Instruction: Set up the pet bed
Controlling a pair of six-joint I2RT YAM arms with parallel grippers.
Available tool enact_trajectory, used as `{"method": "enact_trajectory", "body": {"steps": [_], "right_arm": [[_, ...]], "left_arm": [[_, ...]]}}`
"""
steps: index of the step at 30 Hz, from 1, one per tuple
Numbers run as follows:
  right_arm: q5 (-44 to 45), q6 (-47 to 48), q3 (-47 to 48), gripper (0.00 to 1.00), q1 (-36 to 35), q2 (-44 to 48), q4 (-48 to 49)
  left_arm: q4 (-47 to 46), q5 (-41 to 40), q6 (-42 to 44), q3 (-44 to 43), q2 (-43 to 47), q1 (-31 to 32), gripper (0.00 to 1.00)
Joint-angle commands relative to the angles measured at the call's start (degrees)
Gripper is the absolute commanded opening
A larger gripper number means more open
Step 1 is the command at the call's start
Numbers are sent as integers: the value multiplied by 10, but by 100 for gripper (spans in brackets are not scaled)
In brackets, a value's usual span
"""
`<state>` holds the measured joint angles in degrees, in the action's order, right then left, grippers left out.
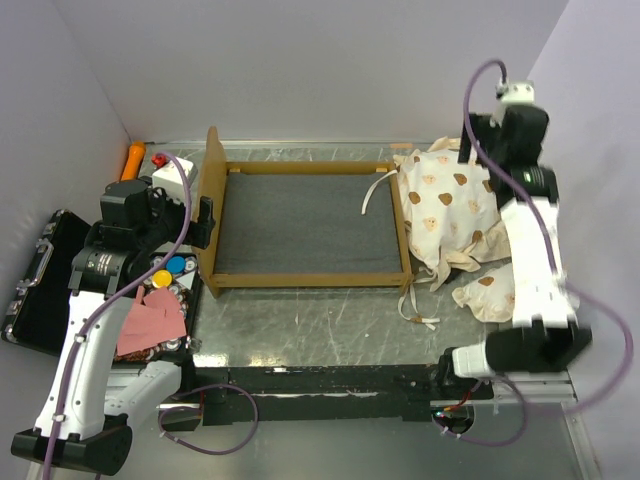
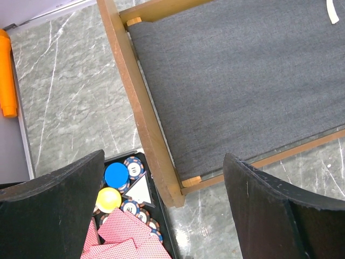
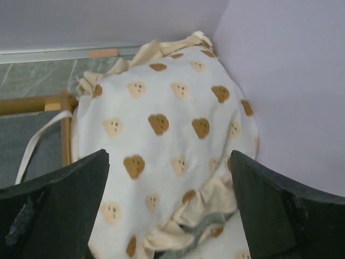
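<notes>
The pet bed frame [image 1: 305,225] lies flat mid-table, light wood around a bare grey base [image 2: 232,81], with its headboard [image 1: 212,200] on the left. The bear-print mattress [image 1: 445,205] sits crumpled against the frame's right end, partly over the rail, and the matching pillow [image 1: 490,290] lies just in front of it. My left gripper [image 2: 164,210] hangs open over the frame's near-left corner, holding nothing. High at the back right, my right gripper [image 3: 170,205] is open above the mattress [image 3: 161,124], with nothing between its fingers.
An open black case [image 1: 40,280] lies at the left edge. Beside the headboard is a black tray [image 2: 161,226] of poker chips and red cards [image 1: 150,315]. An orange object [image 1: 132,160] is at the back left. Lilac walls enclose the table.
</notes>
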<state>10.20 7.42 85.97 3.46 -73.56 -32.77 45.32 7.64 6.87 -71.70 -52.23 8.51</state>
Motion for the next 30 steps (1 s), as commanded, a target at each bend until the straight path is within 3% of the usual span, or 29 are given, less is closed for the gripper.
{"method": "enact_trajectory", "body": {"steps": [1, 9, 11, 12, 16, 17, 24, 30], "right_arm": [[-40, 18, 97, 99, 11, -196, -107], [-98, 15, 88, 99, 21, -344, -79], [-121, 10, 61, 93, 21, -359, -63], [-132, 9, 54, 81, 21, -360, -55], [-143, -19, 7, 6, 21, -315, -7], [-137, -28, 3, 0, 21, -286, 0], [-46, -100, -32, 0, 8, -57, 99], [29, -90, -54, 0, -81, 97, 185]], "left_arm": [[1, -11, 6, -27, 11, 1, 95], [-1, -4, 8, -27, 8, 1, 95], [-3, -5, 7, -24, 8, 1, 95], [-2, -5, 7, -22, 7, 1, 95], [-1, -5, 9, -21, 7, 1, 95], [-2, -5, 9, -21, 8, 1, 95], [0, -2, 7, -19, 18, 1, 95], [-1, 4, 7, -25, 24, 1, 95]]}}
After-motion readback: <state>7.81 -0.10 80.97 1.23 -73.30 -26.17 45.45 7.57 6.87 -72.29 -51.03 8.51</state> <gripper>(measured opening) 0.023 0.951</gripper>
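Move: Below the open right gripper lies the blanket with the bear faces. Its middle is about 5 cm ahead, 4 cm to the left and some 29 cm down. At about that depth, the bed frame's right rail stands some 16 cm to the gripper's left and 1 cm ahead. The small pillow lies about 15 cm back and 3 cm right. From the left gripper the blanket is roughly 17 cm ahead, 58 cm right and 25 cm down. Reach the right gripper forward about 9 cm, then plunge some 26 cm onto the blanket, tipping the fingers down by 35 to 40 degrees. Shut them on a fold near its middle, then lift fast, about 25 cm with a 6 cm draw back, levelling the wrist again and keeping the pinch. ##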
